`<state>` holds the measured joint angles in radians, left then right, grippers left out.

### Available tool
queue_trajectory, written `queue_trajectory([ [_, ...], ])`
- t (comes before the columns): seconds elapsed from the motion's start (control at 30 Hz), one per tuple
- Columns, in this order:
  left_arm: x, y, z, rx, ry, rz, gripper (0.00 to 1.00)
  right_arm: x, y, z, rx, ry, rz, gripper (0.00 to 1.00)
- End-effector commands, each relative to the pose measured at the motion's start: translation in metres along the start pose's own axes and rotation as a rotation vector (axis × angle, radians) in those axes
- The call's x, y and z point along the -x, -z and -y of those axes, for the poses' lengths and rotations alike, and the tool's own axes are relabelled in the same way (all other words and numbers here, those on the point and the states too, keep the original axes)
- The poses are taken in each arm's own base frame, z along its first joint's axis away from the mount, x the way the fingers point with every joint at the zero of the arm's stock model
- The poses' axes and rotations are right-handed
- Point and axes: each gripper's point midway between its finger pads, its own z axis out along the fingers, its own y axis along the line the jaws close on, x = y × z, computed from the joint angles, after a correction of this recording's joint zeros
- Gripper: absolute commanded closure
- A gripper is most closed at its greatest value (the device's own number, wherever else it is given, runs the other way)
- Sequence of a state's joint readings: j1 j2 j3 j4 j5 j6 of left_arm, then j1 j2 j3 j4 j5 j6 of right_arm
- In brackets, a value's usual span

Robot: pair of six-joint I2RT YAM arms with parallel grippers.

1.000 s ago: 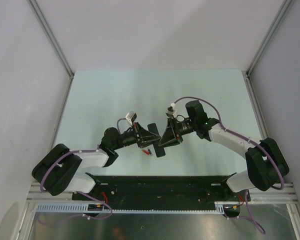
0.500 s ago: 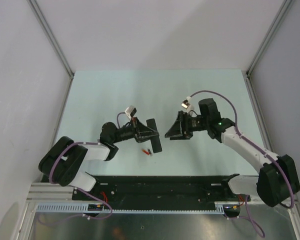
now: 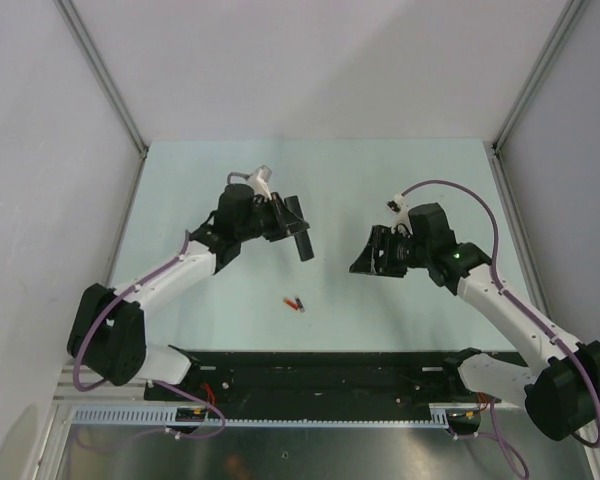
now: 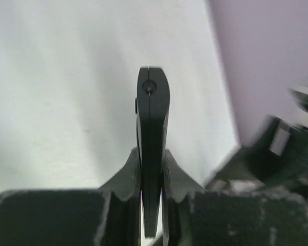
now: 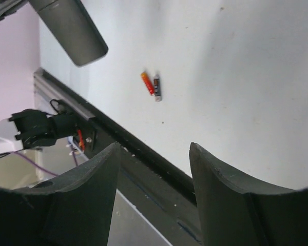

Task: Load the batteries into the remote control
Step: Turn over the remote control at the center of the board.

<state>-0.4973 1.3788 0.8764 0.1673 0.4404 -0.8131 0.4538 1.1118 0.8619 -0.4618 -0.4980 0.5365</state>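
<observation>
The remote control (image 3: 303, 245) is a slim black bar, and my left gripper (image 3: 287, 224) is shut on it, holding it above the table's middle-left. The left wrist view shows the remote control (image 4: 153, 113) edge-on, clamped between the two fingers of the left gripper (image 4: 153, 171). Two batteries (image 3: 295, 302) lie side by side on the table, nearer the front than the remote. One battery is red-orange (image 5: 147, 82) and the other darker (image 5: 157, 87). My right gripper (image 3: 362, 253) hovers open and empty to the right of the remote, above the table and behind the front rail.
A black rail (image 3: 320, 365) carrying the arm bases runs along the near edge. Pale walls with metal corner posts (image 3: 105, 80) close in the left, back and right sides. In the left wrist view the right arm (image 4: 290, 154) appears blurred at the right.
My left gripper has carried the remote toward the back, away from the batteries. My right gripper has drawn off to the right, apart from the remote, and its jaws have widened.
</observation>
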Motion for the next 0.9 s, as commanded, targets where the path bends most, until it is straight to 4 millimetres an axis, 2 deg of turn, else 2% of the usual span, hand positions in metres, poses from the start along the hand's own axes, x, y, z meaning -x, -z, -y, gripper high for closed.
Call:
queue_trajectory([
  [0.0,-0.018,0.025,-0.102,0.585,-0.172,-0.118,1.00,0.017,0.014,0.007,-0.116,0.096,0.103,0.40],
  [0.1,-0.007,0.037,-0.134,0.814,-0.252,-0.120,1.00,0.019,0.017,0.016,-0.186,0.112,0.128,0.40],
  [0.2,0.003,0.050,-0.150,0.972,-0.300,-0.104,1.00,0.021,0.021,0.019,-0.229,0.132,0.152,0.40],
  [0.23,-0.001,0.050,-0.161,1.029,-0.298,-0.129,1.00,0.022,0.022,0.019,-0.235,0.137,0.157,0.39],
  [0.27,0.008,0.058,-0.162,1.106,-0.304,-0.123,1.00,0.022,0.023,0.021,-0.243,0.142,0.159,0.39],
  [0.3,0.007,0.057,-0.164,1.141,-0.271,-0.121,1.00,0.022,0.024,0.021,-0.250,0.144,0.164,0.39],
  [0.33,0.004,0.054,-0.171,1.178,-0.263,-0.140,1.00,0.023,0.024,0.022,-0.253,0.146,0.168,0.39],
  [0.5,-0.002,0.036,-0.167,1.201,-0.233,-0.128,1.00,0.022,0.026,0.022,-0.263,0.147,0.168,0.39],
  [0.7,-0.017,0.004,-0.190,1.223,-0.247,-0.215,1.00,0.017,0.027,0.020,-0.265,0.159,0.162,0.39],
  [0.87,-0.023,-0.017,-0.195,1.201,-0.246,-0.255,1.00,0.017,0.032,0.019,-0.269,0.162,0.177,0.38],
])
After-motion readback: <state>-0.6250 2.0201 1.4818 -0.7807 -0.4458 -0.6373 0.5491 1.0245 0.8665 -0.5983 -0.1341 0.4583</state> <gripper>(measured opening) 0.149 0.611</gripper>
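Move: The remote control is held by its middle in the left fingers, broad face up. The open patch of board it is being taken to lies roughly 9 cm left, 5 cm ahead and 21 cm below that hand. On the board, about 20 cm below the left hand, the dark battery lies some 14 cm back and 2 cm left, the orange one 14 cm back and 5 cm left. From the right hand the remote is about 15 cm left, 9 cm ahead and 3 cm higher. The remote control, still pinched in the left hand's unchanged grip, is carried down some 17 cm towards the open board, with about 10 cm of travel to the left and a little forward; late on, the hand eases slightly back right. Meanwhile the wrist rolls some 70 degrees, from pointing forward-right to mostly down. The empty right hand, fingers staying open, draws about 4 cm right, away from the remote. ##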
